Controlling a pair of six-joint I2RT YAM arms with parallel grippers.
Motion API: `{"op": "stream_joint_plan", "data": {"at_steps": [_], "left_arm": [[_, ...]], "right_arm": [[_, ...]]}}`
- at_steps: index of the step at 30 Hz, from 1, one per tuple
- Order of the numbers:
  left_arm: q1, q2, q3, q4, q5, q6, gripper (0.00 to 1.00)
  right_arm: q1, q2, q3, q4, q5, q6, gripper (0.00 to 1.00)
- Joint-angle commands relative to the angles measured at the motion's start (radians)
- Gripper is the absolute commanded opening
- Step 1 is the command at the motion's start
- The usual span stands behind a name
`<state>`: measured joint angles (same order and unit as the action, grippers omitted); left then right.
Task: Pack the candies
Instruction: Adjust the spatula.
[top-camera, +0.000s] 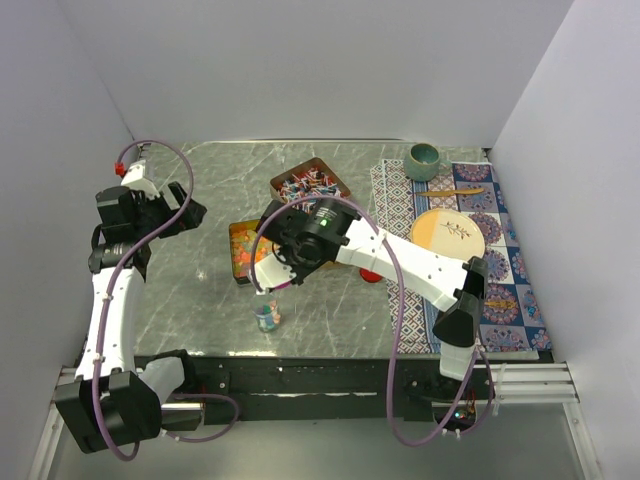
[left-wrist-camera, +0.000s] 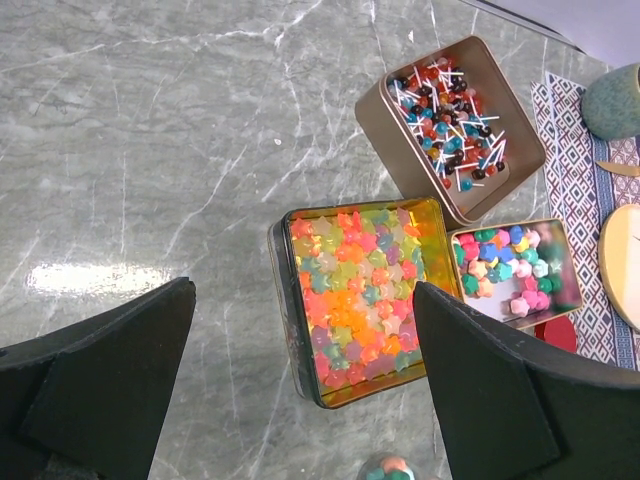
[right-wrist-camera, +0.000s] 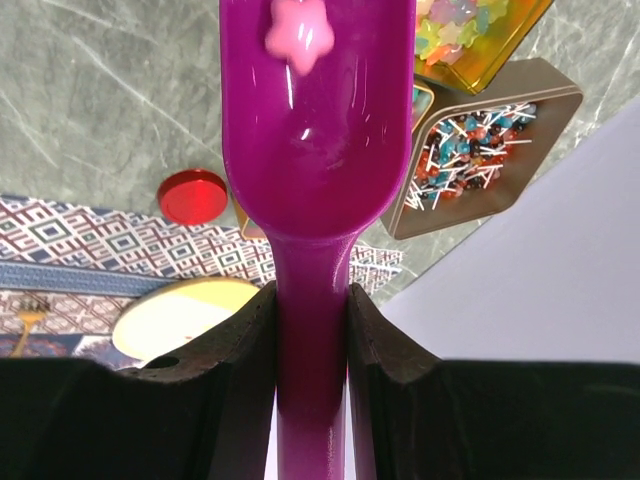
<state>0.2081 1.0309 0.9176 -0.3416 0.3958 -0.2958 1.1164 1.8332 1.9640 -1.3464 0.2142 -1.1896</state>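
My right gripper (right-wrist-camera: 312, 305) is shut on the handle of the purple scoop (right-wrist-camera: 318, 140). One pink star candy (right-wrist-camera: 300, 28) lies in the scoop's bowl. In the top view the right gripper (top-camera: 276, 270) hangs just above a small clear jar (top-camera: 267, 317) with a few candies in it. Star-shaped candies fill a gold tin (left-wrist-camera: 355, 300). A brown tin (left-wrist-camera: 450, 125) holds red, blue and white pieces, and a small tin (left-wrist-camera: 515, 272) holds pastel ones. My left gripper (left-wrist-camera: 303, 292) is open, high above the table left of the gold tin, with nothing between its fingers.
A flat red lid (top-camera: 370, 272) lies right of the tins. On the patterned mat (top-camera: 500, 290) at the right stand a green cup (top-camera: 425, 160), a yellow-and-white plate (top-camera: 447, 232) and a wooden utensil (top-camera: 455, 190). White walls close in both sides.
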Motion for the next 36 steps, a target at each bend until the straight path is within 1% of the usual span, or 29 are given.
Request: {"op": "stream_joint_plan", "data": {"at_steps": [1, 11, 16, 18, 19, 21, 22, 23, 24, 25, 26, 27, 28, 29, 30, 31, 32, 33, 34, 35, 36], "left_arm": [[0.002, -0.028, -0.013, 0.05, 0.02, -0.016, 0.97], [-0.001, -0.051, -0.026, 0.044, 0.021, -0.014, 0.97], [-0.001, -0.058, -0.025, 0.049, 0.032, -0.011, 0.97], [-0.001, -0.061, -0.037, 0.059, 0.04, -0.012, 0.97], [-0.001, -0.066, -0.043, 0.065, 0.044, -0.016, 0.97], [0.001, -0.061, -0.059, 0.087, 0.124, -0.043, 0.97], [0.001, -0.06, -0.062, 0.09, 0.156, -0.066, 0.97], [0.001, -0.063, -0.071, 0.104, 0.225, -0.086, 0.97], [-0.001, -0.069, -0.101, 0.151, 0.257, -0.109, 0.99], [-0.001, -0.071, -0.117, 0.179, 0.311, -0.143, 0.95], [-0.003, -0.069, -0.129, 0.206, 0.413, -0.158, 0.9], [-0.001, -0.065, -0.16, 0.284, 0.487, -0.178, 0.81], [-0.003, -0.042, -0.167, 0.315, 0.538, -0.231, 0.78], [-0.009, -0.026, -0.174, 0.332, 0.63, -0.256, 0.75], [-0.016, 0.019, -0.171, 0.392, 0.673, -0.273, 0.57], [-0.024, 0.046, -0.161, 0.392, 0.71, -0.279, 0.43], [-0.042, 0.075, -0.116, 0.363, 0.744, -0.26, 0.3], [-0.052, 0.124, -0.091, 0.281, 0.753, -0.197, 0.11], [-0.068, 0.145, -0.067, 0.242, 0.764, -0.162, 0.05], [-0.075, 0.165, -0.019, 0.204, 0.772, -0.131, 0.03], [-0.078, 0.207, 0.006, 0.16, 0.775, -0.076, 0.02]], "right_arm": [[0.036, -0.057, -0.027, -0.071, 0.073, -0.041, 0.0], [0.065, -0.057, -0.02, -0.08, 0.08, -0.005, 0.0], [0.059, -0.081, -0.063, -0.06, 0.094, 0.025, 0.0], [0.037, -0.095, -0.089, -0.022, 0.094, 0.034, 0.0], [0.001, -0.107, -0.094, -0.007, 0.09, 0.045, 0.0], [-0.047, -0.114, -0.079, 0.027, 0.036, 0.068, 0.0], [-0.096, -0.108, -0.067, 0.038, 0.015, 0.106, 0.0], [-0.122, -0.103, -0.05, 0.044, -0.027, 0.126, 0.0], [-0.147, -0.095, -0.048, 0.049, -0.045, 0.143, 0.0], [-0.189, -0.094, -0.05, 0.071, -0.062, 0.168, 0.0], [-0.208, -0.092, -0.063, 0.091, -0.078, 0.174, 0.0], [-0.225, -0.094, -0.073, 0.116, -0.11, 0.179, 0.0], [-0.242, -0.101, -0.08, 0.162, -0.127, 0.179, 0.0], [-0.263, -0.1, -0.091, 0.182, -0.14, 0.177, 0.0], [-0.273, -0.089, -0.093, 0.2, -0.166, 0.17, 0.0], [-0.28, -0.08, -0.09, 0.223, -0.18, 0.168, 0.0], [-0.297, -0.068, -0.073, 0.234, -0.199, 0.166, 0.0], [-0.305, -0.04, -0.06, 0.257, -0.235, 0.171, 0.0], [-0.311, -0.02, -0.027, 0.263, -0.254, 0.174, 0.0], [-0.317, -0.003, -0.005, 0.271, -0.271, 0.18, 0.0], [-0.317, 0.039, 0.025, 0.274, -0.31, 0.189, 0.0]]}}
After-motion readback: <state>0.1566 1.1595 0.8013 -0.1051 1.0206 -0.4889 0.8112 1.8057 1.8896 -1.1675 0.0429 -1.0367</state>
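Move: The purple spatula is in my right hand, its scoop about 4 cm back, 5 cm left of and 5 cm below that hand; from my empty left hand the scoop is some 15 cm right, 13 cm back and slightly lower. The coloured-ball tray is about 13 cm ahead, 8 cm right and 21 cm below my right hand. From that hand, the gummy-star tray is 12 cm ahead and 10 cm left, the jar 6 cm back and 7 cm left. I keep my grip on the spatula, ease my right hand back a touch by the jar, then swing it roughly 9 cm forward and 6 cm right, away from the jar towards the coloured-ball tray, turning clockwise. My left hand barely stirs, then sweeps some 10 cm right and a little back towards the scoop, yawing clockwise, rolling its left side down and closing its wide-open fingers on nothing, short of touching the spatula. ##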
